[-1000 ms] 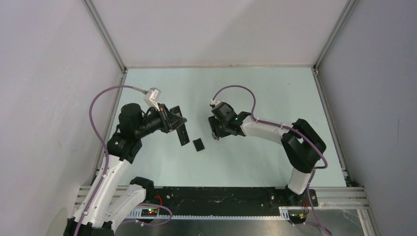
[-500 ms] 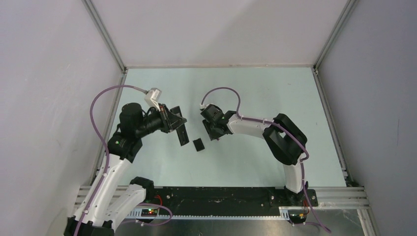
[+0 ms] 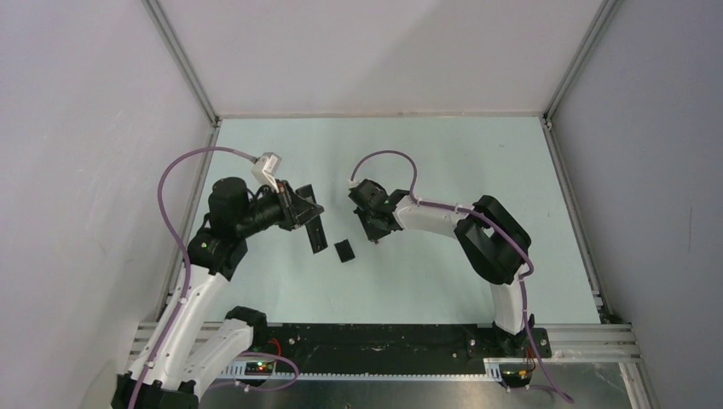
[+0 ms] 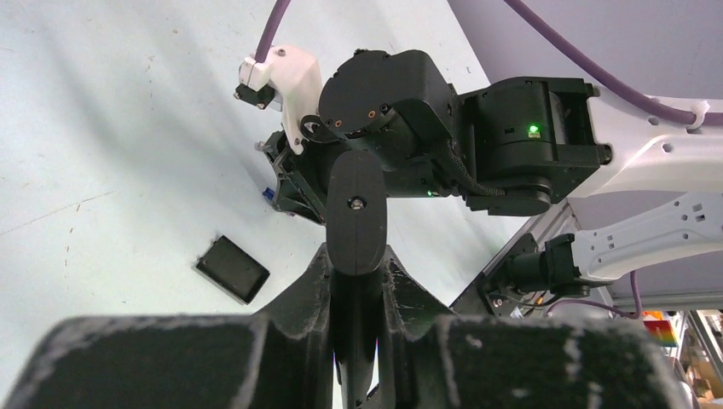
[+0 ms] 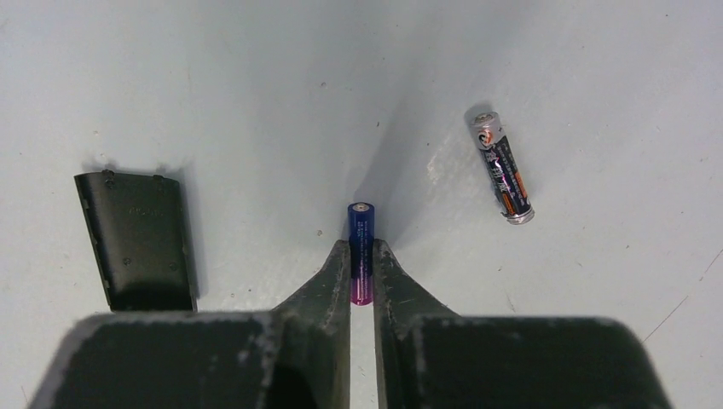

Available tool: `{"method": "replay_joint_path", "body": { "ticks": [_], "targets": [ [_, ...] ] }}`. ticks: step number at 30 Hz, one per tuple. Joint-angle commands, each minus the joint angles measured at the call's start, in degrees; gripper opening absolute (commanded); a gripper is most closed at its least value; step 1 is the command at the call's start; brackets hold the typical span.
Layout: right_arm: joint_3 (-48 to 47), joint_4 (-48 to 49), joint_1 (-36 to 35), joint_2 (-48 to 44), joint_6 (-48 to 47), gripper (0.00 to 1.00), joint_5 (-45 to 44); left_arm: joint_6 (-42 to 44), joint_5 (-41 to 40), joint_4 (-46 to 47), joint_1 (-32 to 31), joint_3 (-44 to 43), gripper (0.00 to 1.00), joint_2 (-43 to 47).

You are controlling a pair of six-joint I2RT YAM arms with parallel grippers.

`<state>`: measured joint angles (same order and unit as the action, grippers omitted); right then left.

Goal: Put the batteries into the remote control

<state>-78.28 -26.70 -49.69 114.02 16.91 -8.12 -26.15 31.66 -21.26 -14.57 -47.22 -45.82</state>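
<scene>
The remote control (image 4: 356,213), a slim black bar, is held up off the table with my left gripper (image 4: 356,256) shut on it; from above it slants down to the right (image 3: 316,230). Down on the table, my right gripper (image 5: 361,245) is shut on the blue-purple battery (image 5: 361,223), which lies flat with both fingers pressed against its sides. The dark battery (image 5: 501,166) with a pale metallic end lies loose to its right. In the top view the right gripper (image 3: 373,236) sits just right of the remote's lower end.
A small loose black cover plate (image 3: 344,250) lies on the pale table between the two grippers, also visible in the right wrist view (image 5: 136,239) and the left wrist view (image 4: 232,269). Metal frame rails and grey walls bound the table.
The right arm moved down and its jaws closed in on the blue-purple battery. The left arm and the remote stayed still.
</scene>
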Motion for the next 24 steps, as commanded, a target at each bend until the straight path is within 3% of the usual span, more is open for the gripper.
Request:
{"method": "replay_joint_path", "body": {
  "ticks": [1,6,14,24],
  "targets": [
    [-1.96,-1.07,0.21,-0.45,0.71,0.08,-0.55,1.69,0.80,0.51,0.51,-1.27,0.00,0.46],
    [-0.71,0.64,0.25,-7.07,0.83,0.08,0.46,1.61,1.13,0.47,0.56,-1.67,0.00,0.99],
    [3.53,5.27,-0.31,-26.43,1.71,0.09,6.61,0.91,1.77,0.41,0.55,-3.95,0.00,2.15],
    [10.05,21.45,-2.27,-44.24,2.64,0.09,15.46,-3.34,3.65,0.52,0.62,-7.01,0.00,3.75]
  ]
}}
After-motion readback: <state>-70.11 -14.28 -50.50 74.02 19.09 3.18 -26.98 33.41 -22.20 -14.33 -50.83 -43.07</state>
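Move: Back and left of the right hand, which already has the blue battery pinched at the table, the remote hangs in the left fingers: about 7 cm back, 10 cm to the left and 22 cm up, its middle some 2 cm back of the left hand's grip. From the right hand the silver battery lies about 5 cm ahead and 3 cm to the right, the black cover about 3 cm back and 7 cm left, both on the table. Lifting the pinched blue battery off the table, the right hand climbs fast, some 27 cm, and draws back about 5 cm late in the rise, towards the remote's height. Its wrist swings the fingers some 45 degrees, from steeply down to more leftward at the remote. The left hand keeps its grip on the remote and near the end raises it about 4 cm. ##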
